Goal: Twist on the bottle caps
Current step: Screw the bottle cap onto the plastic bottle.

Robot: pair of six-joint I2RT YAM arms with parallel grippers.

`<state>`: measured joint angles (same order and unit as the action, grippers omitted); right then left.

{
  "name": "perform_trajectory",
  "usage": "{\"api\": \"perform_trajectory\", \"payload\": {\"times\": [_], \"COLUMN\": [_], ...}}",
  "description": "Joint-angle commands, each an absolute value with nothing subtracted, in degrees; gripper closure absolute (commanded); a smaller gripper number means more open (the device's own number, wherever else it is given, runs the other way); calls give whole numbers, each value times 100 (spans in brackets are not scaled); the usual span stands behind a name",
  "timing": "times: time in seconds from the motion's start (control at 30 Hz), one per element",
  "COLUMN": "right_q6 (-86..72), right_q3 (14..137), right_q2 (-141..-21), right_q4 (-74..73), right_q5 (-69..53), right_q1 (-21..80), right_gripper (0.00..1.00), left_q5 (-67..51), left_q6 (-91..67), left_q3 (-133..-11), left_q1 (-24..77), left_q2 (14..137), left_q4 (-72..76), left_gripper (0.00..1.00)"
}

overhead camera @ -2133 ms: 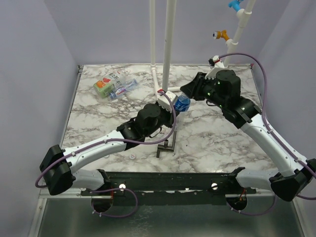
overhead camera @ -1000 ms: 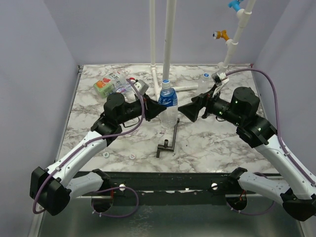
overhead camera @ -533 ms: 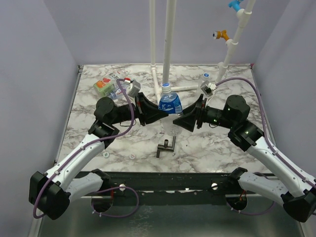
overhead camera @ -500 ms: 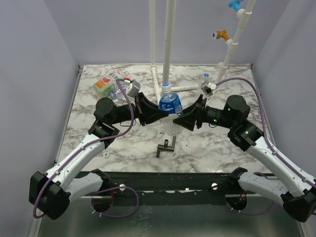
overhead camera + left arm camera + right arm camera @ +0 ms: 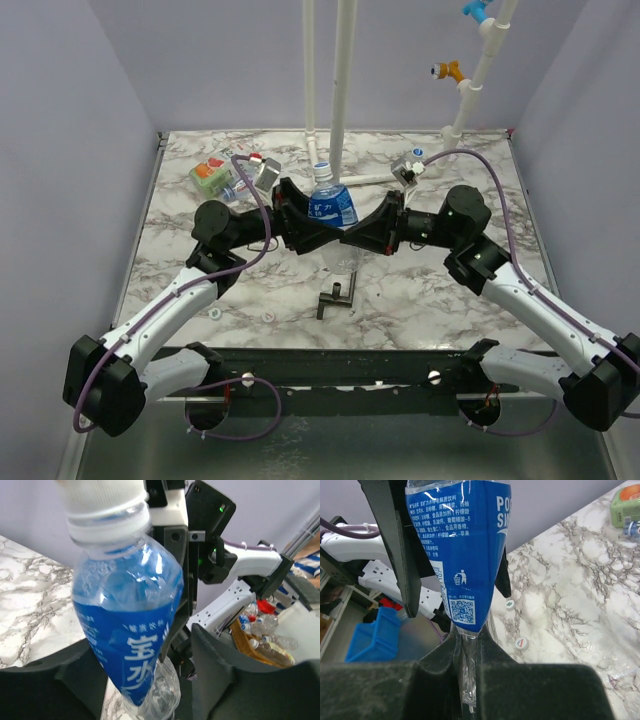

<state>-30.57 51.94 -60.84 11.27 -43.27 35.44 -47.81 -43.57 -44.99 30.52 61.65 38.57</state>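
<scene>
A clear bottle with a blue label [image 5: 332,206] hangs upright over the middle of the table, a white cap [image 5: 102,497] on its neck. My right gripper [image 5: 467,652] is shut on its clear lower part [image 5: 468,680] and squeezes it flat. My left gripper [image 5: 145,680] stands open around the same bottle [image 5: 125,630]; there is a gap between the label and the right finger [image 5: 240,680]. In the top view the left gripper [image 5: 305,228] and the right gripper [image 5: 368,238] face each other across the bottle. Two loose caps [image 5: 521,643] [image 5: 510,605] lie on the marble below.
A black T-shaped tool [image 5: 340,293] lies just in front of the held bottle. More bottles, one with a green and orange label [image 5: 212,176], lie at the back left. White pipes [image 5: 340,90] rise behind the bottle. Small caps [image 5: 215,313] [image 5: 270,318] lie near the front left.
My right gripper came in from the right and shut on the bottle's lower part. My left gripper let go and now stands open around it. The bottle shifted slightly left.
</scene>
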Motion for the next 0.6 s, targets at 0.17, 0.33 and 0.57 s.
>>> {"api": "perform_trajectory", "payload": {"times": [0.17,0.33,0.57], "right_q6": [-3205,-2864,-2419], "right_q3": [4974,5126,5688], "right_q2": [-5988,-5690,-5292], "right_q4": [1491,759,83], "right_q5": [-4273,-3735,-3357], "right_q1": [3560,3560,3553], "right_gripper": [90,19,0], "left_q5": [-4007,-4507,-5932], "left_q6": [-4559,-3964,-3046], "left_q3": [-4157,-4307,-4636], "left_q1": [3084,3078,3085], "left_q2": [6300,6336,6483], "left_q4": [4755,4280,3126], "left_gripper": [100,100,100]}}
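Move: The plastic bottle, upright and already capped, stands between the left gripper's open jaws, its middle about 1 cm ahead and 1 cm to the right of that hand, 1 cm up. The right gripper still pinches its lower label, with the middle 1 cm ahead, 1 cm left and 2 cm above. From the left hand, the dark faucet lies roughly 3 cm back, 1 cm right and 30 cm down; the pipe foot is some 14 cm ahead, straight on, equally low. Close the left gripper on the bottle's lower label, easing forward about 1.5 cm to meet it while the right gripper still holds. Once it grips, open the right fingers wide, release the bottle and draw the right hand away to the right and up, some 2 cm each way; lower the left hand nearly 3 cm with the bottle. ##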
